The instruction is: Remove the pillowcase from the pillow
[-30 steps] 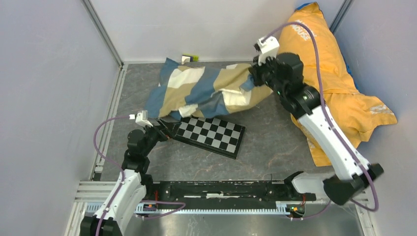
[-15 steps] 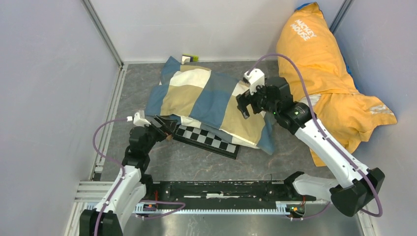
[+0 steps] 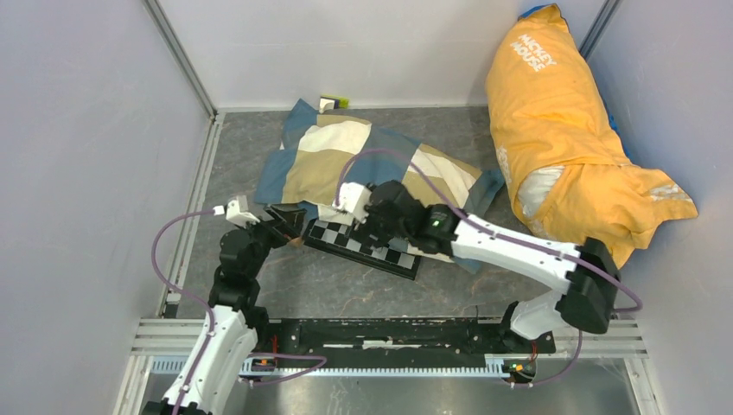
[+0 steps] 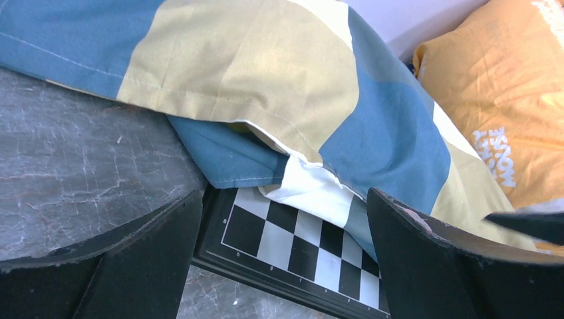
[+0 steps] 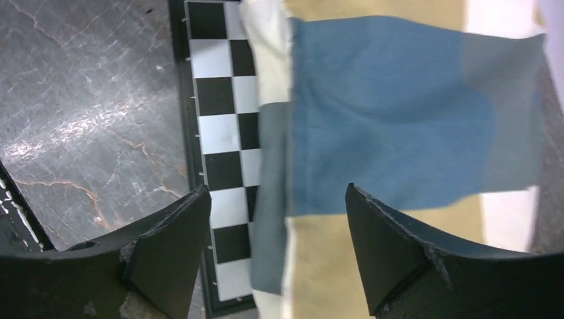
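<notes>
The blue, tan and cream checked pillowcase (image 3: pixel 346 160) lies flat at the back middle, its near edge draped over a black-and-white checkerboard (image 3: pixel 380 251). It fills the left wrist view (image 4: pixel 299 86) and the right wrist view (image 5: pixel 392 119). A cream-white fold (image 4: pixel 312 189) shows under its near hem; I cannot tell if it is the pillow. My left gripper (image 3: pixel 290 226) is open and empty at the board's left corner (image 4: pixel 286 259). My right gripper (image 3: pixel 359 216) is open and empty just above the case's near edge (image 5: pixel 279 246).
The big orange "Mickey Mouse" bundle (image 3: pixel 562 130) leans in the back right corner. A small yellow-green and white object (image 3: pixel 333 102) sits at the back wall. Walls close in on the left, back and right. The dark marbled floor (image 3: pixel 484 285) lies in front of the board.
My right gripper let go of the lifted right end of the pillowcase, which dropped flat over the board. The right arm swung left and down to the case's near edge. The left arm barely moved.
</notes>
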Tool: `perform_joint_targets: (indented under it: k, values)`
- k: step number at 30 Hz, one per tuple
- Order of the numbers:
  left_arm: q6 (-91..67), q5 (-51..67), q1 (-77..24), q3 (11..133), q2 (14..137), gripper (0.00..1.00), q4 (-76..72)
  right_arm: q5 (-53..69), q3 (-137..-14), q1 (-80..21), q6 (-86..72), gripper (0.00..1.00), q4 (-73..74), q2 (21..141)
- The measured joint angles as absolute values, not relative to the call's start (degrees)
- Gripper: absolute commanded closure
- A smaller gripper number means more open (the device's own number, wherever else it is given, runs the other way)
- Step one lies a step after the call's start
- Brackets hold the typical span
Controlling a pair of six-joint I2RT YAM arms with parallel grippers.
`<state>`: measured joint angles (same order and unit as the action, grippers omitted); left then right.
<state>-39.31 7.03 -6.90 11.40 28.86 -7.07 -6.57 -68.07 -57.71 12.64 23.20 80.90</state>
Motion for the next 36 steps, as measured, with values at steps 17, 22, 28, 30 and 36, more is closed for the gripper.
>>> perform_joint_targets:
  k: [17, 22, 28, 30, 36]
  values:
    - [-38.7, 6.3, -6.9, 10.9, 29.7, 0.01, -6.2, -28.8, -68.9, -62.1, 17.3, 1.0, 10.8, 103.7]
    - [-38.7, 6.3, -6.9, 10.9, 30.0, 0.01, -6.3, -32.0, -72.9, -62.1, 17.9, 1.0, 11.1, 106.2]
    - [-38.7, 6.6, -6.9, 10.9, 30.1, 0.01, -6.5, -27.7, -74.6, -59.5, 16.4, 1.0, 12.1, 100.6]
    - [-38.7, 7.2, -6.9, 10.9, 30.1, 0.01, -6.6, -25.2, -77.1, -56.8, 15.1, 1.0, 14.2, 97.4]
    - [-37.9, 13.1, -6.9, 9.1, 25.1, 0.0, -10.0, -20.5, -93.2, -50.7, 11.9, 1.0, 21.6, 92.8]
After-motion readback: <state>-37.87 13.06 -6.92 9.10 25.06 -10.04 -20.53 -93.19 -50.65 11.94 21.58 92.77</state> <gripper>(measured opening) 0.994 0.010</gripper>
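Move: The near edge of the checked pillowcase, lying across the chessboard, is roughly 5 cm ahead of the right hand, 2 cm to its left and 11 cm below. The board's middle is about 4 cm ahead, level sideways and 13 cm below; the left gripper waits some 16 cm to the left, 2 cm ahead and 5 cm lower. From the left hand, that edge is about 3 cm ahead, 14 cm to the right and 6 cm below. The right fingers shut fully on the pillowcase near its front edge, after the hand has sunk about 11 cm onto it, easing forward and closing partway as it goes. Keeping the pinch, the hand then hoists the cloth some 22 cm upward and about 6 cm farther forward, away from the chessboard, turning clockwise. ##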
